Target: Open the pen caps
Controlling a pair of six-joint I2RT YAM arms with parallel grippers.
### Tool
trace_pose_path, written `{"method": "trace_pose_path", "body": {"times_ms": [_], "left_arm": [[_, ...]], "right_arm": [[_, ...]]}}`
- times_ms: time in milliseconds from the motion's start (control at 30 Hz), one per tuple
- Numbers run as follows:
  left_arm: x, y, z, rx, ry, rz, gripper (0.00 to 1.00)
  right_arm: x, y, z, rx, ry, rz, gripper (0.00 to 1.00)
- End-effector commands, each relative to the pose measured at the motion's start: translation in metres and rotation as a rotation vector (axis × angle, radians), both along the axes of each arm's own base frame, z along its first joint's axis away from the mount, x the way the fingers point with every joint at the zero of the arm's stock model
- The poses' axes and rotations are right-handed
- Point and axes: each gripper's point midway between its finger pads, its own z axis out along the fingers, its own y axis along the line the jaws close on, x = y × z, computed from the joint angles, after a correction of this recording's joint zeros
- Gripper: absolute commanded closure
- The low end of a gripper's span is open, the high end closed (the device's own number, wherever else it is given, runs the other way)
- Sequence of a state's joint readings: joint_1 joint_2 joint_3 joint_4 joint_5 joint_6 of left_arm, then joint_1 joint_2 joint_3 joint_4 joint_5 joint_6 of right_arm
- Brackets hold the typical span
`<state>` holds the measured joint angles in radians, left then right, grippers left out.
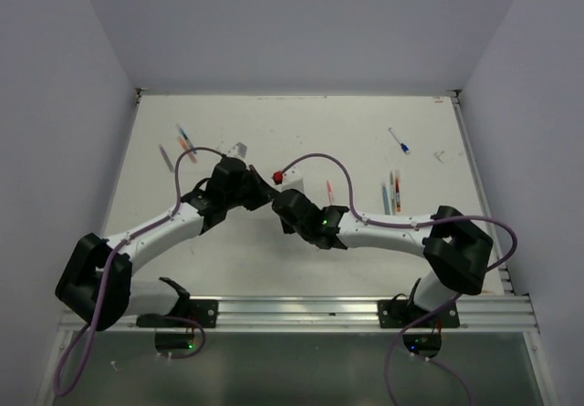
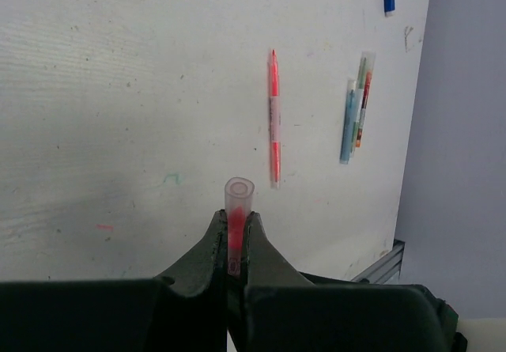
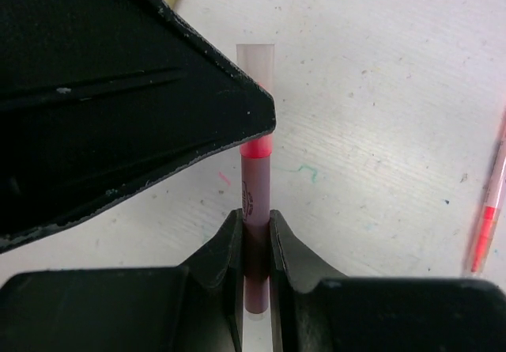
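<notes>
A pink-red pen hangs above the table between my two grippers, near the middle in the top view. My right gripper is shut on the pen's dull pink barrel. My left gripper is shut on the translucent pen cap at the pen's other end, with red showing through it. In the right wrist view the cap's pale end sticks out past the left gripper's black finger, which hides the cap's middle. The grippers face each other.
A red pen lies on the white table, right of the grippers. A cluster of pens and a blue-tipped pen lie at the right. More pens lie at the far left. Walls enclose the table on three sides.
</notes>
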<state>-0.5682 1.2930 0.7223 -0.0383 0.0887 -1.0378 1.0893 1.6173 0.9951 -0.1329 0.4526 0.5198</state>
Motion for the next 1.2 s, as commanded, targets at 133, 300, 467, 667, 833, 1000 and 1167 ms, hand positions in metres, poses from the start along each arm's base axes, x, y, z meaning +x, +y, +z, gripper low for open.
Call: {"method": "trace_pose_path", "body": {"times_ms": [133,300,467,667,833,1000,1167], "left_arm": [[0.046,0.024,0.063,-0.098,-0.262,0.16,1.0],[0.037,0.023,0.072,-0.122,-0.33,0.092,1.0],[0.028,0.034,0.066,-0.116,-0.337,0.092,1.0],[0.019,0.019,0.039,0.02,-0.236,-0.074,1.0],[-0.002,0.002,-0.001,0.105,-0.174,-0.17,1.0],[-0.015,-0.022,-0.04,0.152,-0.085,-0.266,1.0],[-0.025,-0.048,-0.058,0.171,-0.056,-0.337,1.0]], "right_arm": [[-0.042,-0.011,0.012,0.177,0.1,0.254,1.0],[-0.052,-0.003,0.052,0.511,0.201,0.391,1.0],[-0.052,0.0,0.073,0.644,0.241,0.414,1.0],[0.008,-0.082,0.035,0.214,0.151,0.001,1.0],[0.035,-0.146,0.016,0.022,0.159,-0.21,1.0],[0.057,-0.178,-0.011,-0.062,0.208,-0.309,1.0],[0.073,-0.174,-0.028,-0.081,0.231,-0.293,1.0]]}}
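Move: Between the hands is the pink pen, its capped end in the left fingers, its barrel in the right. The right hand's goal is bare table about 8 cm ahead, 18 cm right and 8 cm down; the uncapped pen lies some 9 cm ahead and 13 cm right of this hand, the teal pen about 9 ahead, 29 right. For the left hand, open table waits roughly 5 cm back, 4 cm right and 11 cm below. Pulling the cap and barrel apart with both grips kept, the right hand draws about 4 cm back and up while rolling, as the left rises 5 cm and goes slightly forward. The right then unrolls and sweeps some 16 cm right and 9 cm forward past the uncapped pen, sinking; the left drops about 13 cm and eases back and right with the cap. ##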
